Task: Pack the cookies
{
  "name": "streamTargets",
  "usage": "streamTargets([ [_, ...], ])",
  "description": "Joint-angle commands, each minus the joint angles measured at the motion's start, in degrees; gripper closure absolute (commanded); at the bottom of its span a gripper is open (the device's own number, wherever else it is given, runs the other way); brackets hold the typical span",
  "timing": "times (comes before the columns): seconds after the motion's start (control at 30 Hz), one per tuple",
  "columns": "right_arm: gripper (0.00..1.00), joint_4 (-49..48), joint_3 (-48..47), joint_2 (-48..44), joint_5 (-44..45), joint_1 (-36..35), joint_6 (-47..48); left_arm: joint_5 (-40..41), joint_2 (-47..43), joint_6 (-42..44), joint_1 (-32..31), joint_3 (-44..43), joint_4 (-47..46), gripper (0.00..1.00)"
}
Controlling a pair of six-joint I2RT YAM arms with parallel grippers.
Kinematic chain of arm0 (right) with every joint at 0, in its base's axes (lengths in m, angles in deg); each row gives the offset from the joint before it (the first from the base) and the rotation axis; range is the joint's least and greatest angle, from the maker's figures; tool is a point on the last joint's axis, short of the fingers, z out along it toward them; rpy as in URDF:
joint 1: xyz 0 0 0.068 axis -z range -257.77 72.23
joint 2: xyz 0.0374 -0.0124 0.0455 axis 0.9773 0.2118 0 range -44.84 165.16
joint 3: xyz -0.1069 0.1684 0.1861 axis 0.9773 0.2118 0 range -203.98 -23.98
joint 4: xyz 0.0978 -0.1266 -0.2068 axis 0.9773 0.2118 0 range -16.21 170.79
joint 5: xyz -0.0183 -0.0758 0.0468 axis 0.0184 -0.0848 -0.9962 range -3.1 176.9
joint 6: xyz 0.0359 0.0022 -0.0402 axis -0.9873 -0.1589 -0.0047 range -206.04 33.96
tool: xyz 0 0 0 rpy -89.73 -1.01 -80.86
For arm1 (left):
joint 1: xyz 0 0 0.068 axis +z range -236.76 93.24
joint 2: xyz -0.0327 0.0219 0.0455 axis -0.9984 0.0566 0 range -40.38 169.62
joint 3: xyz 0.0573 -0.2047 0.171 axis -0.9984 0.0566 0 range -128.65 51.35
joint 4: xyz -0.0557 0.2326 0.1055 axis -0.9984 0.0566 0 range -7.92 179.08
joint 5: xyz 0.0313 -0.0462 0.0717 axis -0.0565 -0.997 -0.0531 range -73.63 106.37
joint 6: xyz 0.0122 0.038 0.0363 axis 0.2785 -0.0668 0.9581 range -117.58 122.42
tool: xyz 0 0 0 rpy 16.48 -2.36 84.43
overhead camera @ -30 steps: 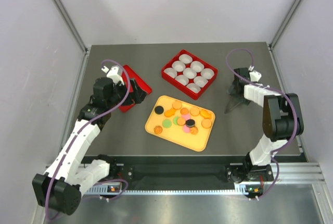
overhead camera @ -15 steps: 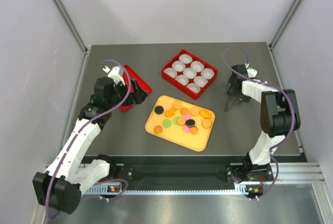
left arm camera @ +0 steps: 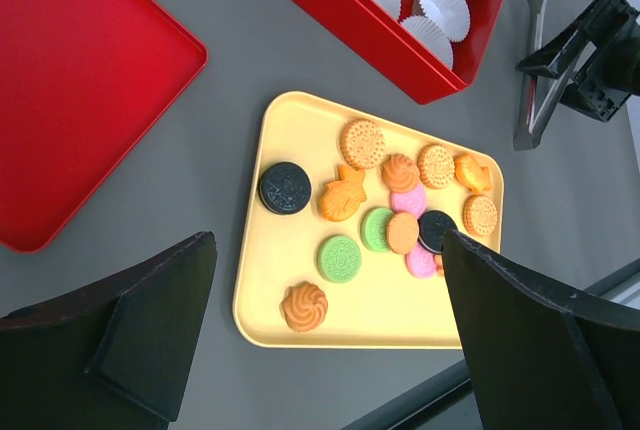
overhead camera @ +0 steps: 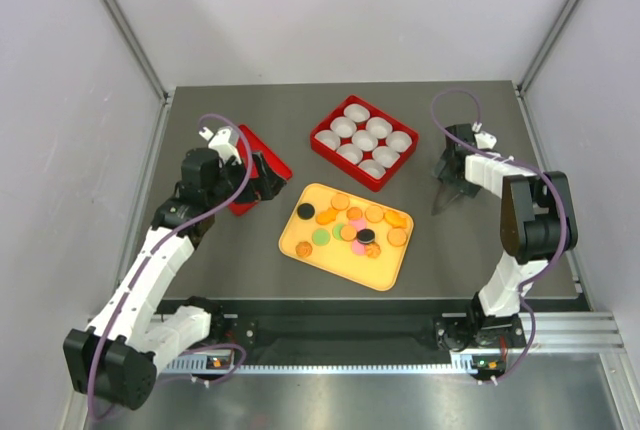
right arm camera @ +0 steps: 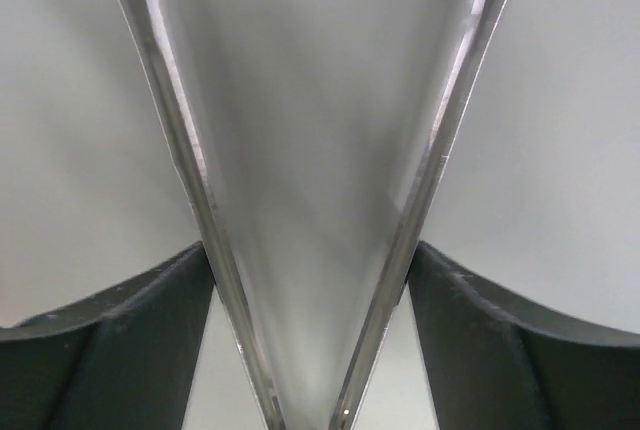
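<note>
The cookies (overhead camera: 352,227) lie loose on a yellow tray (overhead camera: 296,248) mid-table; in the left wrist view the cookies (left arm camera: 400,212) are orange, green, pink and black on that tray (left arm camera: 258,300). My left gripper (overhead camera: 262,178) hovers open and empty over the table left of the tray; its wrist view looks down between the left gripper (left arm camera: 327,250) fingers at the tray's near end. My right gripper (overhead camera: 448,182) is down at metal tongs (overhead camera: 441,200) on the right. There the right gripper (right arm camera: 310,250) fingers touch the outer sides of the tongs' (right arm camera: 175,140) two arms.
A red box (overhead camera: 330,150) holding several white paper cups stands behind the tray, its wall (left arm camera: 350,10) near the tray's far edge. A flat red lid (overhead camera: 277,162) lies under my left arm. White walls enclose the table on three sides.
My right gripper stayed almost still at the tongs over the last second. The left arm, tray and cookies have not moved.
</note>
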Motion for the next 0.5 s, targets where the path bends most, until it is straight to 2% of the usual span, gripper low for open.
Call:
streamTargets([
  [0.0,0.28,0.38,-1.96,1.05,0.23,-0.37,-0.12,-1.06,0.24,-0.54,0.09,0.79,-1.96,0.01],
  [0.23,0.47,2.31,-5.03,-3.58,-0.38,-0.64,6.63,-1.15,0.24,0.16,0.0,0.44,-1.09,0.01],
  [0.47,0.46,5.56,-7.41,-14.32,-5.91,-1.08,12.71,0.52,-2.92,1.65,0.0,0.61,1.11,0.01],
])
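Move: The tongs already lie between the open pads of the right hand, their middle about 4 cm ahead, 2 cm right and barely below the hand, hinge end nearest the robot. On the table, roughly level with that hand, the red box of paper cups is some 26 cm left and 12 cm ahead, and the yellow cookie tray about 31 cm left and 12 cm back. From the left hand the tongs are roughly 13 cm ahead, 49 cm right and 20 cm below. The tongs' two arms are squeezed together between the right hand's pads as its fingers close by about a quarter of their range, the hand staying low in place. Once they have nearly stopped closing, it lifts straight up about 5.5 cm, ever faster, carrying the tongs off the table and turning some 10 degrees counter-clockwise. ##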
